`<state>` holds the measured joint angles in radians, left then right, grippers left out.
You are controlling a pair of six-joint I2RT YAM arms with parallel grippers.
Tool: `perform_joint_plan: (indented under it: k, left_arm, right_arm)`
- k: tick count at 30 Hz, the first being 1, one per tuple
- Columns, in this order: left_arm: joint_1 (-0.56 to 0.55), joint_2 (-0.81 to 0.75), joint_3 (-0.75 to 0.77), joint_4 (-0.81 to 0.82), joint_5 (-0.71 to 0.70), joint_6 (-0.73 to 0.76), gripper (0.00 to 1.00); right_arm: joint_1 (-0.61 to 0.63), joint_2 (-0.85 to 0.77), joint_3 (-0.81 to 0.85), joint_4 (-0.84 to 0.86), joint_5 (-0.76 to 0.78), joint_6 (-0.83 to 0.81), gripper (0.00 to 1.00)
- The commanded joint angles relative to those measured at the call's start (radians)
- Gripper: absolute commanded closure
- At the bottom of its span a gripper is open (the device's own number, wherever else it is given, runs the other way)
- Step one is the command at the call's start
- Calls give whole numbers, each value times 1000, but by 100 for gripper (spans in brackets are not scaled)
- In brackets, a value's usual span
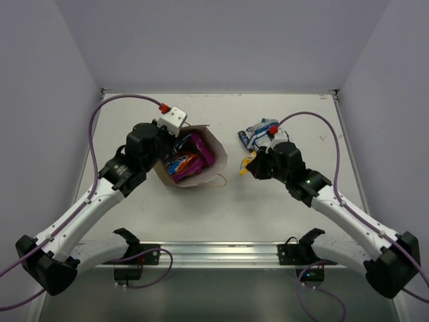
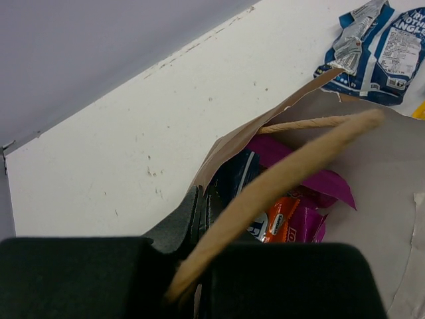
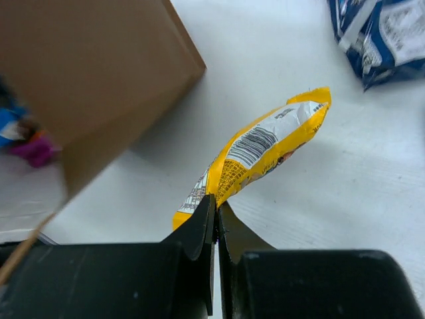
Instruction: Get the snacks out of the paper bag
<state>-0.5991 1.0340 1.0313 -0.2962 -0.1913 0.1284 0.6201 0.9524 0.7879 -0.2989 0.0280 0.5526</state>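
The brown paper bag (image 1: 216,155) lies open on the table, left of centre. Inside it show magenta pouches (image 1: 201,149), an orange-red packet (image 2: 284,222) and a dark blue bag (image 2: 234,178). My left gripper (image 2: 201,199) is shut on the paper bag's rim at its left side, with a pale handle (image 2: 285,179) across the view. My right gripper (image 3: 217,203) is shut on the yellow bar (image 3: 262,149) and holds it well above the table, right of the bag (image 3: 93,66). The yellow bar (image 1: 247,162) also shows in the top view. A blue-white packet (image 1: 258,134) lies on the table behind it.
White walls close in the table on three sides. A metal rail (image 1: 214,251) runs along the near edge between the arm bases. The blue-white packet also shows in the left wrist view (image 2: 382,50) and right wrist view (image 3: 382,36).
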Motion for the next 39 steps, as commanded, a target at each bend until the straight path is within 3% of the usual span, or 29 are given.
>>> perform_joint_plan:
  k: [1, 5, 8, 9, 12, 16, 21, 27, 31, 39]
  left_arm:
    - [-5, -5, -2, 34, -23, 19, 100]
    - [-5, 4, -5, 34, -2, 14, 100]
    - [-5, 9, -10, 28, 3, 22, 100]
    - [-5, 9, -11, 28, 4, 25, 100]
    - [-5, 11, -7, 23, 24, 30, 100]
    - [-5, 18, 13, 6, 47, 34, 100]
    - [-5, 9, 36, 3, 70, 19, 100]
    - [-7, 0, 38, 5, 115, 8, 100]
    - [-5, -9, 35, 5, 135, 2, 100]
    - [-7, -22, 13, 9, 142, -21, 100]
  right_arm:
    - [-22, 116, -35, 180, -178, -43, 100]
    - [-26, 282, -15, 241, -211, -40, 99]
    - [-33, 301, -7, 141, -172, -31, 66]
    - [-33, 290, -3, 101, -152, -26, 49]
    - [-28, 188, 45, -57, -116, -54, 32]
    - [-11, 19, 125, -91, -157, -118, 31]
    - [47, 2, 238, 56, -298, -244, 32]
    - [184, 167, 277, 288, -377, -463, 34]
    - [216, 291, 258, 452, -441, -488, 34]
    - [302, 529, 212, 690, -405, -481, 32]
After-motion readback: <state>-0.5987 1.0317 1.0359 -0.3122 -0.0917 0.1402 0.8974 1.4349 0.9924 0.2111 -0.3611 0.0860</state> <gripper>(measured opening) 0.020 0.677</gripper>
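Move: The right hand already holds the yellow packet. Its drop spot on the table lies about 3 cm to this hand's left, level fore and aft, some 14 cm down. The snacks in the paper bag are roughly 22 cm left, 4 cm ahead and 6 cm lower; the blue-white bag lies on the table, 20 cm ahead and 8 cm right. From the left hand, which pinches the paper bag's rim, the drop spot is about 22 cm right, 6 cm back and 22 cm below. Letting go of the yellow packet low over the table after sinking about 9 cm, the right hand climbs steeply, then arcs left and down to the paper bag's mouth, ending about 19 cm left of its start. Its fingers stay well open and swing counter-clockwise to point left, into the bag. The left hand keeps its pinch on the rim, easing slightly right and back. ##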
